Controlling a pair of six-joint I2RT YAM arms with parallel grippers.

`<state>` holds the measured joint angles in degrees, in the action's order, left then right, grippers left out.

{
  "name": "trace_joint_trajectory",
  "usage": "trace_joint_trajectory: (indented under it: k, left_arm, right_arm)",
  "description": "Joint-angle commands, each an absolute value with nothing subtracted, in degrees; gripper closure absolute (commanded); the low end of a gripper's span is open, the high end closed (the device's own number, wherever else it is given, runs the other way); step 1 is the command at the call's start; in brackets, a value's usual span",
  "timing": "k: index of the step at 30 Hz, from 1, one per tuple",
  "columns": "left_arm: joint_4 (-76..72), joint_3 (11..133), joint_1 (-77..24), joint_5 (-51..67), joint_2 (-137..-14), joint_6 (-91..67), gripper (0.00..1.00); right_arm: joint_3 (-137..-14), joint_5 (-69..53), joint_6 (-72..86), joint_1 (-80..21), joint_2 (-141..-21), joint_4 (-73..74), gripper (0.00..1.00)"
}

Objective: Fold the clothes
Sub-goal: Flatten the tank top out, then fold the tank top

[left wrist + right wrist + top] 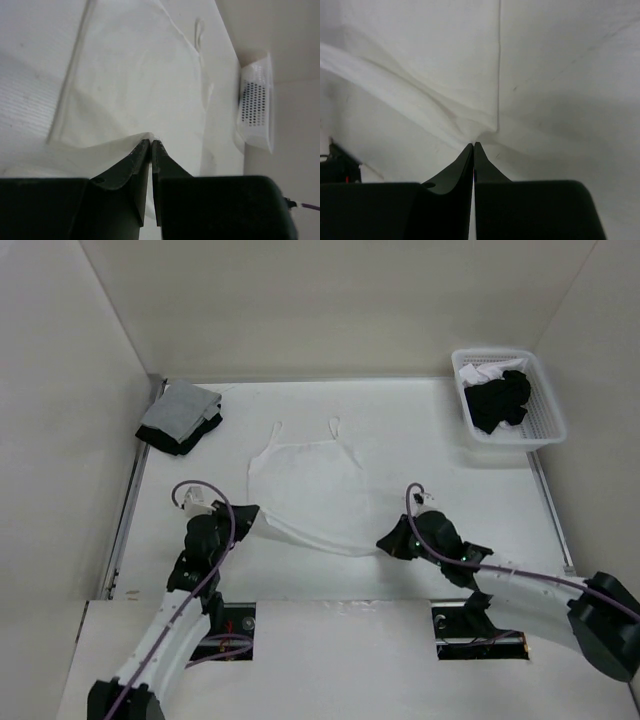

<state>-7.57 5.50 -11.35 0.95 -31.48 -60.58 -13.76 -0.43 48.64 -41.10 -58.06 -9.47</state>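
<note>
The clothes (310, 490), a thin white top with two thin straps (335, 424) pointing away from me, lie spread in the middle of the table. My left gripper (252, 516) is shut on its near left corner. In the left wrist view the cloth (135, 75) rises to a small peak between the pinched tips of the gripper (151, 141). At the near right corner my right gripper (384, 541) is also shut on the hem. Wrinkles in the cloth (420, 60) run into its closed tips (474, 145). The near hem is stretched between the two grippers.
A folded grey-and-black cloth stack (180, 415) lies at the back left. At the back right stands a white perforated basket (548, 410), also in the left wrist view (257, 105), holding a black garment (498, 400). Walls enclose the table on three sides.
</note>
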Motion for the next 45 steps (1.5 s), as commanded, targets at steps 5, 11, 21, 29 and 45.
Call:
trace_joint_trajectory:
  k: [5,11,21,29,45]
  left_arm:
    - [21.58,6.23,-12.96,5.89,-5.83,-66.71,0.95]
    - [27.43,14.57,-12.26,-0.86,-1.83,-63.47,0.94]
    - [-7.42,18.71,-10.06,-10.19,-29.84,-60.82,0.94]
    - [-31.36,31.79,-8.4,-15.12,-67.19,-58.53,0.95]
    - [-35.77,43.54,-4.08,-11.94,-90.55,-57.39,0.63]
  right_arm:
    - [-10.81,13.08,62.39,-57.33,-37.03,1.02,0.96]
    - [-18.44,14.42,57.94,-57.8,-34.35,8.44,0.95]
    - [-38.12,3.71,41.67,-36.01,-60.7,-6.31,0.96]
    - [-60.27,-7.37,39.46,-24.13,-85.58,-9.67,0.95]
    - [-83.26,-11.69,40.79,-19.38,-114.28,-8.16,0.51]
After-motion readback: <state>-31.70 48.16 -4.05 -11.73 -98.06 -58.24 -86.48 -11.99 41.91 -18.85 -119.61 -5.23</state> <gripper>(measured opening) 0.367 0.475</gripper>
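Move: The tank top's left strap, which the hem held in the left hand is carried over, lies about 22 cm ahead and 4 cm right of that hand, some 8 cm below it. The right strap is roughly 33 cm ahead and 10 cm left of the right hand, 4 cm lower. The folded pile sits about 25 cm ahead and 21 cm left of the left hand; the white basket is around 40 cm ahead and 36 cm right of the right hand. The tank top's hem, still pinched at its two corners, is first drawn back towards the robot about 5 cm, then swept forward over the body to the straps, the left hand going nearly 30 cm and the right some 40 cm. Both lift it on the way, the right higher, its fingers levelling, while the left turns about 20 degrees counter-clockwise; both sink near the end and their fingers open, letting go. ##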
